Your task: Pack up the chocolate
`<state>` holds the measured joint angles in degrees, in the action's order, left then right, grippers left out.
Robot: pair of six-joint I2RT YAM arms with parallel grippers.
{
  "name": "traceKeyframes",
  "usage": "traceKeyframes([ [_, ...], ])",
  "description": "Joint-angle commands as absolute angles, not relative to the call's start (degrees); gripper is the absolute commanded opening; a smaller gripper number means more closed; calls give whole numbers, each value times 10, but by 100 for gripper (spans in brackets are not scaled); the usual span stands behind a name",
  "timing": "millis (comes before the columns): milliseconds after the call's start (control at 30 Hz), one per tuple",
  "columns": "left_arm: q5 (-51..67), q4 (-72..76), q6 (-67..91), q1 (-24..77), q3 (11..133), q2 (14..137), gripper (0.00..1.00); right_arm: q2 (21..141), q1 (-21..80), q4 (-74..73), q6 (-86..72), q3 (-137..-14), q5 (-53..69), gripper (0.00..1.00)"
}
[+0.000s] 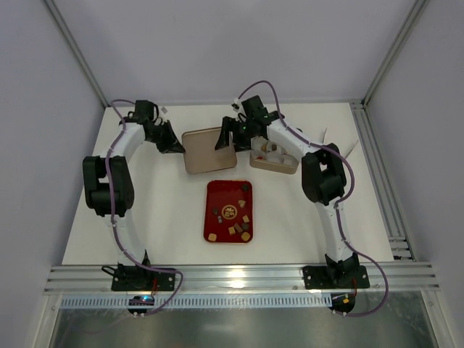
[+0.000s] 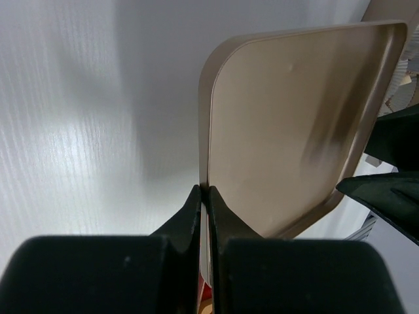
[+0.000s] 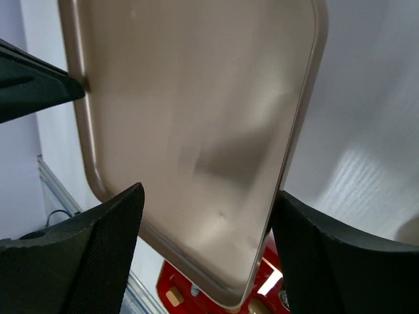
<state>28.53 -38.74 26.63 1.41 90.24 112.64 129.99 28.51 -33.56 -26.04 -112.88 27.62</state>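
Several small brown and tan pieces of chocolate lie on the red tray; more sit in the tan box at the right. A flat tan lid lies between the two grippers. My left gripper is shut on the lid's left rim. My right gripper hangs open over the lid's right side. In the right wrist view the lid fills the space between its fingers, and the right finger stands close against the lid's edge.
The tan box holds white crinkled paper cups beside the right forearm. The red tray shows just under the lid's near corner. The table's aluminium frame rail runs along the near edge and another up the right side.
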Motion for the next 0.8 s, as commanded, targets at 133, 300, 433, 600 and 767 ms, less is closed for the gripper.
traceKeyframes([
  [133, 323, -367, 271, 10, 887, 1086, 0, 1271, 272, -130, -399, -1036, 415, 59],
  [300, 323, -363, 271, 12, 878, 1075, 0, 1254, 266, -84, -444, -1013, 438, 34],
  [433, 307, -364, 265, 16, 875, 1066, 2, 1230, 263, -49, -468, -991, 446, 18],
  [600, 265, -365, 266, 28, 874, 1043, 37, 1205, 253, -45, -491, -979, 450, 4],
  [767, 190, -365, 254, 52, 873, 984, 60, 1182, 239, -55, -515, -970, 452, 4],
])
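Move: At the left hand's closed fingertips is the tan lid's left rim, already pinched and off the table; the lid's middle lies about 8 cm to that hand's right, nearly level. From the open right hand, its middle is some 8 cm left and 1 cm back, with the right rim running between the fingers. The chocolate box stands about 14 cm to the right hand's right, 1 cm ahead and 7 cm lower; the red tray is roughly 17 cm straight back from it, 8 cm lower. Taking over the lid, the right hand slips a little left, dips about 1.5 cm and closes on the right rim, its left side rolling up some 20 degrees, then lifts to end about 5 cm higher. The left hand keeps its pinch while easing back slightly, then opens to let go of the left rim and rises about 3.5 cm. ##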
